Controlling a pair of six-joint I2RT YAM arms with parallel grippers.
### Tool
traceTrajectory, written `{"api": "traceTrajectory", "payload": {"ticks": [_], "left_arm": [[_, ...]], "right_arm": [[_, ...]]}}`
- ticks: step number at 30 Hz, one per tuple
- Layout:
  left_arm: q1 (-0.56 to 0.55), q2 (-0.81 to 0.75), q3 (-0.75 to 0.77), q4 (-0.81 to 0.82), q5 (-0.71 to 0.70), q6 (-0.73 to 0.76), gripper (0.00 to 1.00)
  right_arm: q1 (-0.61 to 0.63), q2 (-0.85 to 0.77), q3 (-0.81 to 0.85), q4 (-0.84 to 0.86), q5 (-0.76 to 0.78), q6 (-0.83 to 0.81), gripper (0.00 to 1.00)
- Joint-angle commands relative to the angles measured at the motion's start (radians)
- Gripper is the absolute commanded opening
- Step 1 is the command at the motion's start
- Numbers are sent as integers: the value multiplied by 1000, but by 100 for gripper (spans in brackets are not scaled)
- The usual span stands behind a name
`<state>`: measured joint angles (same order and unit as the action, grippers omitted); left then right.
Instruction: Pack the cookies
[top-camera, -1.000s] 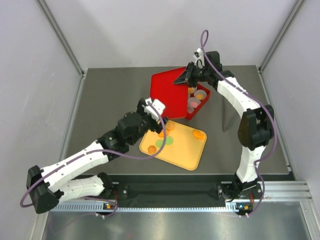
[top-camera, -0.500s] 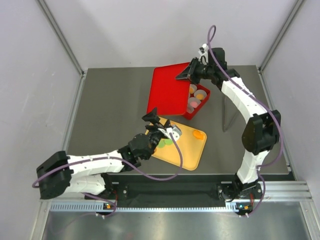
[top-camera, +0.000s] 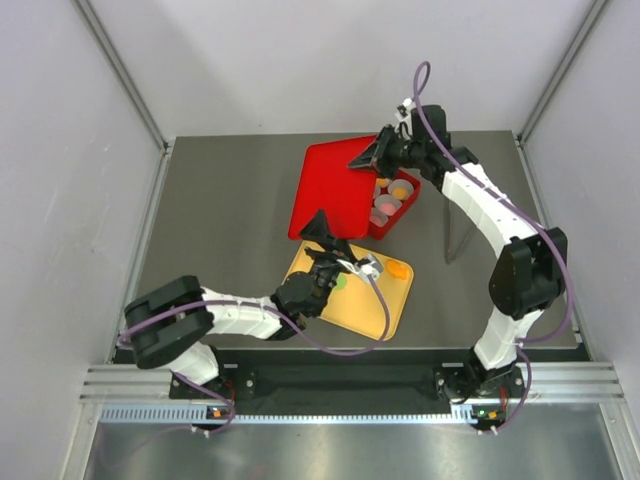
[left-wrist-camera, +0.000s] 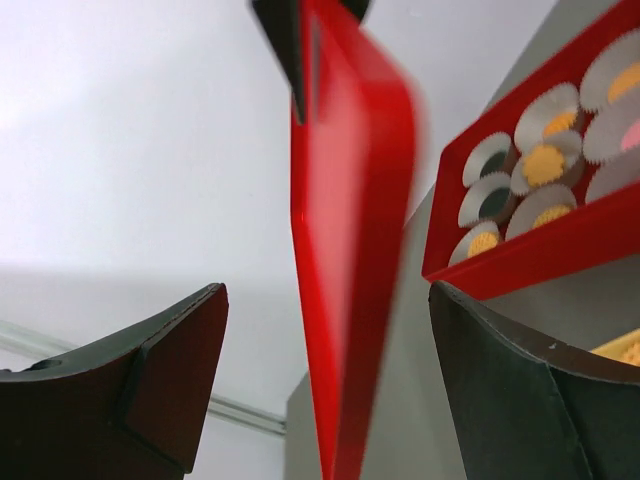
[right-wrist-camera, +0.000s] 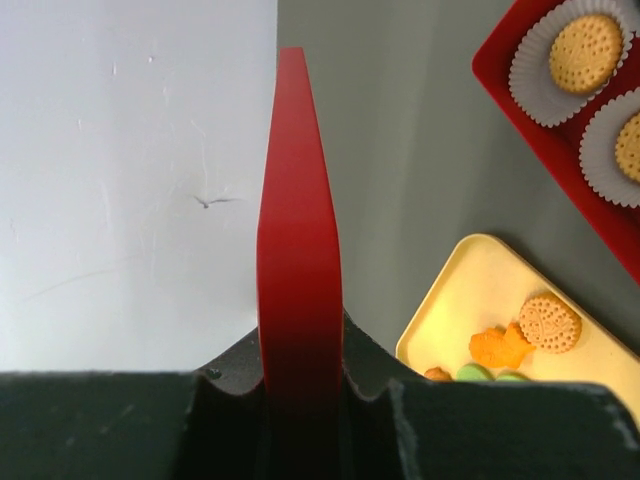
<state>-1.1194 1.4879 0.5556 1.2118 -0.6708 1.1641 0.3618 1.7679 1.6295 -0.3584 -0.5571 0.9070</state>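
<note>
Cookies lie in white paper cups in the red box (top-camera: 400, 212), an orange one (top-camera: 400, 188) and a pink one (top-camera: 385, 203) among them. More cookies (right-wrist-camera: 548, 322) rest on the yellow tray (top-camera: 372, 305), including an orange one (top-camera: 397, 268). My right gripper (top-camera: 372, 157) is shut on the back edge of the red lid (top-camera: 328, 190), which it holds tilted beside the box; in the right wrist view the lid (right-wrist-camera: 298, 250) stands edge-on in that gripper (right-wrist-camera: 300, 360). My left gripper (top-camera: 335, 245) is open over the tray's far left corner. It faces the lid's edge (left-wrist-camera: 350, 250) without touching it.
The box sits at the back of the dark table (top-camera: 220, 210), right of centre, with the tray just in front of it. White walls and metal posts (top-camera: 125, 80) close in the sides. The left arm lies low along the near edge.
My left arm has folded back and swung its gripper right, onto the tray's far corner, with the jaws a little wider. The right gripper has shifted the lid slightly.
</note>
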Motion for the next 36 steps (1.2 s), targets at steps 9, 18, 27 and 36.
{"api": "traceTrajectory", "payload": {"ticks": [9,18,27,36], "left_arm": [[58,92,72,374,16,125,71],[96,52,102,249,42,8,49],[115,9,124,163,46,-64,0],[124,-84,190,-209,46,-239,0]], "right_arm": [[19,-85,-45,75,-9,18,0],[37,-70,-60,87,-9,10,0],[48,-70,-76,108,-6,20,1],[22,-58,33,36,62,-80,63]]}}
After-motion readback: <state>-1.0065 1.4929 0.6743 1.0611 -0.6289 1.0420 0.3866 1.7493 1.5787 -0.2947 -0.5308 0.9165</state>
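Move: The red lid hangs level between the hands. Its middle is about 8 cm ahead and 1 cm right of the left hand, at its height, the near edge already between the open fingers. From the right hand, which still pinches the lid, it is some 6 cm back and 5 cm left. The cookie box lies about 18 cm ahead, 8 cm right and 22 cm below the left hand; the yellow tray is 7 cm behind, 2 cm right and equally low. The left hand slides about 4 cm forward onto the lid's near edge, first dipping some 3 cm with a 10-degree roll and mostly coming back up, then shuts its fingers to pinch the lid and finally lifts a couple of centimetres. The right hand stays within about 2 cm, keeping its pinch at the far right part of the lid while the left closes, and only then opens its fingers and lets go, the lid still between them. ##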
